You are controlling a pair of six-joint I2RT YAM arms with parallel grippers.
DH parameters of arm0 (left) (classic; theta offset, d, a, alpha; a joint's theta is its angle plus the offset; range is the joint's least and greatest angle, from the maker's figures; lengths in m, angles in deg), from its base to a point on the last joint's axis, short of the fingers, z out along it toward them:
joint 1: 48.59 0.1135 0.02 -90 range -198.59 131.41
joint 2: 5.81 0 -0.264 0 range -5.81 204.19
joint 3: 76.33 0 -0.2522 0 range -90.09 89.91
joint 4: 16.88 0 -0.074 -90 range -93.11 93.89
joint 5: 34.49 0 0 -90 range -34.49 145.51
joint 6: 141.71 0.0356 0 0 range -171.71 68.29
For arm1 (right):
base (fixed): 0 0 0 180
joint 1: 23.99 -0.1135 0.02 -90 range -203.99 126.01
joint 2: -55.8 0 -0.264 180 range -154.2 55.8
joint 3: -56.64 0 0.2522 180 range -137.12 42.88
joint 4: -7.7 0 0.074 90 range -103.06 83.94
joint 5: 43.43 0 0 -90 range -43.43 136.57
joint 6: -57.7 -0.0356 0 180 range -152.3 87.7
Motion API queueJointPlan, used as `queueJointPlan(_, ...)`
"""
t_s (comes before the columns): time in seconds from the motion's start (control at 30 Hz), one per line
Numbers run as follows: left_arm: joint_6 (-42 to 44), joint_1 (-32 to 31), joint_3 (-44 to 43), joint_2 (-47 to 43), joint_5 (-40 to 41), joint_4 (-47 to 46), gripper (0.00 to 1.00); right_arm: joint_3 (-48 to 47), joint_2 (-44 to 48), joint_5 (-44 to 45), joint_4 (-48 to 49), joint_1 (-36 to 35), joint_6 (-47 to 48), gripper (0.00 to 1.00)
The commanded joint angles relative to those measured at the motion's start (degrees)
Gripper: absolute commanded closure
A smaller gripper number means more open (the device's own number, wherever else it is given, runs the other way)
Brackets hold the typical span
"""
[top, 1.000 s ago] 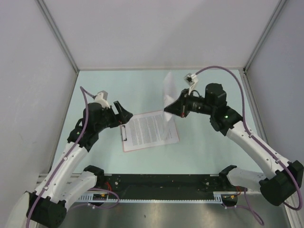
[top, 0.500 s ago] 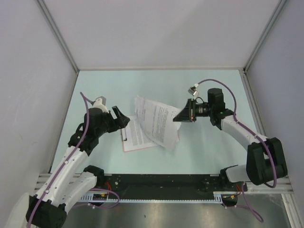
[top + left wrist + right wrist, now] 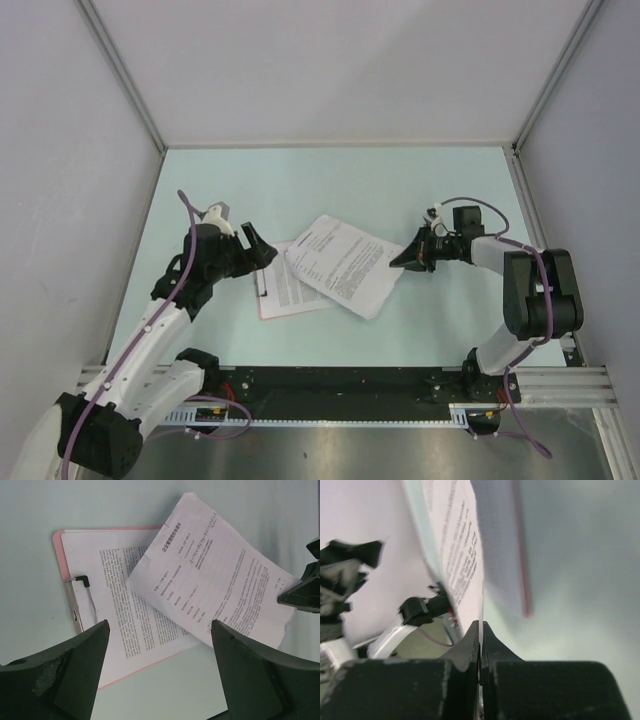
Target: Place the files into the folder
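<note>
The pink folder (image 3: 263, 306) lies flat on the table with one printed sheet (image 3: 292, 288) on it and a metal clip (image 3: 80, 600) at its left short edge. A second sheet of the files (image 3: 345, 265) lies slanted over the folder's right part, its right corner pinched in my shut right gripper (image 3: 396, 263). In the right wrist view the jaws (image 3: 480, 630) meet on that sheet's edge (image 3: 465, 565), with the folder's pink rim (image 3: 522, 580) behind. My left gripper (image 3: 262, 250) hovers open over the folder's clip end, nothing between its fingers (image 3: 65, 680).
Grey walls enclose the pale green table (image 3: 330, 185) at the left, back and right. The black rail with both arm bases (image 3: 340, 395) runs along the near edge. In the left wrist view the right gripper's tip (image 3: 302, 592) shows at the right border.
The right gripper has lowered the held sheet from standing upright to lying slanted across the folder, drawing back to the right. The left gripper shifted slightly and stays open.
</note>
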Motion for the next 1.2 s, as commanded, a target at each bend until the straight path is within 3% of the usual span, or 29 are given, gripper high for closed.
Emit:
queueJointPlan(0.0, 1.32, 0.75, 0.75, 1.15, -2.5, -3.96, 0.12, -3.67, -2.23, 11.33, -13.61, 2.01, 12.63, 1.0)
queueJointPlan(0.07, 1.24, 0.76, 1.02, 2.28, -3.64, -4.58, 0.12, -5.51, -5.55, 15.44, -16.85, 2.19, 16.14, 1.0)
queueJointPlan(0.27, 0.97, 0.84, 1.2, 4.22, -5.4, -6.51, 0.12, -10.96, -8.57, 15.9, -18.01, -1.67, 19.85, 1.0)
queueJointPlan(0.47, 1.32, 0.84, 2.25, 4.23, -6.63, -7.04, 0.13, -22.56, -13.47, 29.69, -26.35, -9.23, 30.92, 1.0)
queueJointPlan(0.7, 1.76, 0.84, 3.74, 3.43, -7.34, -6.78, 0.14, -28.89, -16.74, 37.96, -24.61, -13.9, 37.08, 0.99)
queueJointPlan(0.73, 1.85, 0.84, 3.83, 3.52, -7.25, -6.6, 0.14, -29.42, -17.35, 39.36, -24.61, -13.72, 35.69, 0.94)
queueJointPlan(0.8, 2.11, 0.84, 3.83, 3.52, -7.34, -6.34, 0.13, -30.48, -17.88, 40.35, -24.52, -11.37, 31.48, 0.67)
queueJointPlan(0.87, 2.2, 0.84, 3.75, 3.61, -7.43, -6.34, 0.14, -26.82, -17.01, 33.07, -20.43, -9.07, 22.3, 0.58)
queueJointPlan(0.97, 2.12, 0.84, 3.66, 3.61, -7.6, -6.86, 0.14, -18.05, -13.68, 28.39, -11.03, -8.36, 12.95, 0.5)
queueJointPlan(1.17, 1.15, 0.93, 4.27, 4.4, -8.83, -8.36, 0.14, -2.55, -5.69, 28.28, 13.08, -10.29, -1.84, 0.47)
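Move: The loose sheet, already pinched at its right-hand end by the right hand, has its middle some 12 cm to that hand's left, 3 cm farther out and 4 cm lower. The folder it is meant for is centred about 20 cm left of the right hand, 2 cm ahead and 8 cm below, with its black clip roughly 33 cm left and 1 cm ahead. From the left hand, the folder lies some 12 cm right, about level and 15 cm below. The sheet's held end is lowered towards the table right of the folder: the right hand sinks about 7 cm, then sweeps forward some 7 cm while its fingertips tip steeply down, by up to 40 degrees. Its shut fingers open about halfway, letting go, and the hand eases back a little. The open, empty left hand sinks about 3 cm and drifts 2 cm right. ##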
